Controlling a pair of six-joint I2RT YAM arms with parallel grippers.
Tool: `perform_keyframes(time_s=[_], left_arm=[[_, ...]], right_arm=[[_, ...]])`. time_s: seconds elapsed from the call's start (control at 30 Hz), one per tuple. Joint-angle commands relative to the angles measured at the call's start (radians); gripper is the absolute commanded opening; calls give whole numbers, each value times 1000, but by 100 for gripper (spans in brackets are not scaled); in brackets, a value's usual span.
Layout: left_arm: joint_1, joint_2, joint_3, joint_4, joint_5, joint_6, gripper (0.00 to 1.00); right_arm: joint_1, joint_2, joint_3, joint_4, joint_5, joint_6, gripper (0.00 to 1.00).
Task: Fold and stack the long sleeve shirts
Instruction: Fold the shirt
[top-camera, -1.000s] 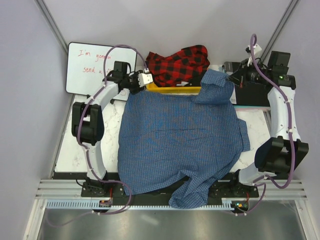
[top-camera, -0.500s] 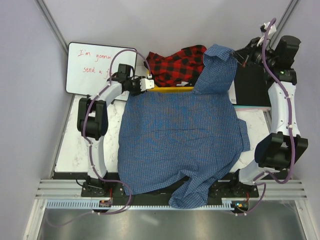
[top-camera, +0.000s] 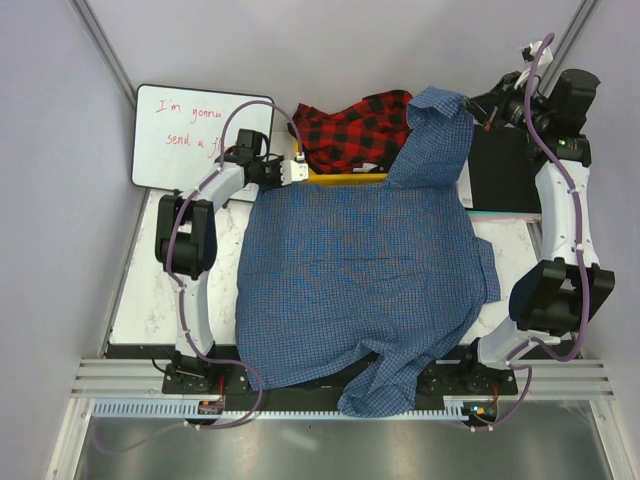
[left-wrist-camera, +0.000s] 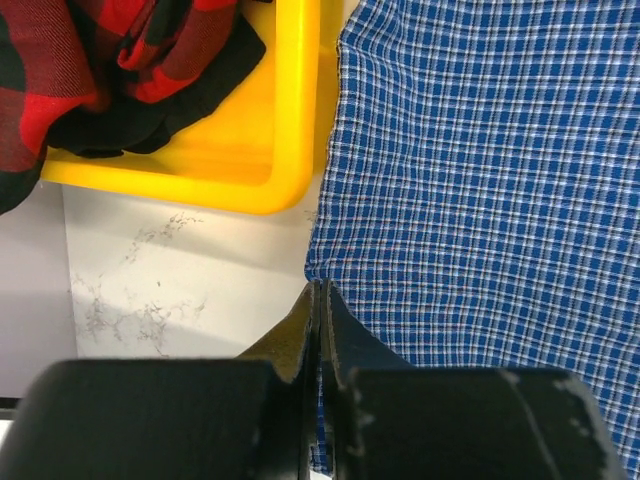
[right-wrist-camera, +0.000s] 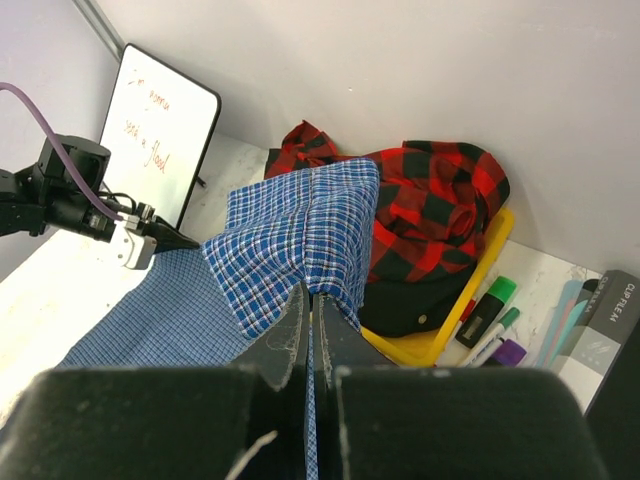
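The blue check shirt (top-camera: 360, 275) lies spread over the table, one sleeve hanging off the front edge. My left gripper (top-camera: 300, 171) is shut on its far left corner (left-wrist-camera: 325, 300) at the table surface. My right gripper (top-camera: 478, 108) is shut on the far sleeve and holds it lifted above the table. The red-and-black plaid shirt (top-camera: 355, 128) sits crumpled in a yellow tray (left-wrist-camera: 270, 150) behind the blue one.
A whiteboard (top-camera: 195, 130) with red writing leans at the back left. Markers (right-wrist-camera: 490, 320) and a dark box (top-camera: 505, 170) lie at the back right beside the tray. Bare marble table (top-camera: 140, 290) shows left of the shirt.
My left gripper moved down to the shirt's far left corner and shut on it. My right gripper lifted the far sleeve up and back, then held still.
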Motion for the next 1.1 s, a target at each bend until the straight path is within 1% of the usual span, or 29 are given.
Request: perform_keyframes(time_s=[0.0,0.53,0.7,0.9,1.07], left_arm=[[3,-106,-22,-19,50,22,2],[3,-326,-174,-48,89,53,2],[2,-415,-280,-50,98,93,2],[2,-527,-389,-62,113,119,2],[0,-611,-495,-73,123,169,2]], right_arm=[[4,-51,24,44,-15,14,0],[-13,-171,-51,-2,-49,-14,0],[-26,-257,-98,-25,-67,-14,0],[-48,-352,-146,-107,-81,-46,0],[-65,-448,-187,-219,-92,-93,0]])
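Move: The left hand pinches the blue shirt's far left corner at table height, and the shirt's near left corner lies about 48 cm back and 1 cm left of it. The red checkered shirt in the yellow tray is some 12 cm ahead and 22 cm right; the whiteboard about 8 cm ahead and 17 cm left. The right hand holds the far right part high: the blue shirt's near right edge lies roughly 36 cm back, 1 cm left and 32 cm below. Both hands keep their shut grip on the blue shirt's far side and draw it back towards the near edge, away from the yellow tray, each going about 12 cm and speeding up towards the end. The left first lifts its corner off the table while easing back, then pulls back almost level after rising nearly 8 cm in all, while the already raised right climbs only about 5 cm, both wrists turning just slightly. ##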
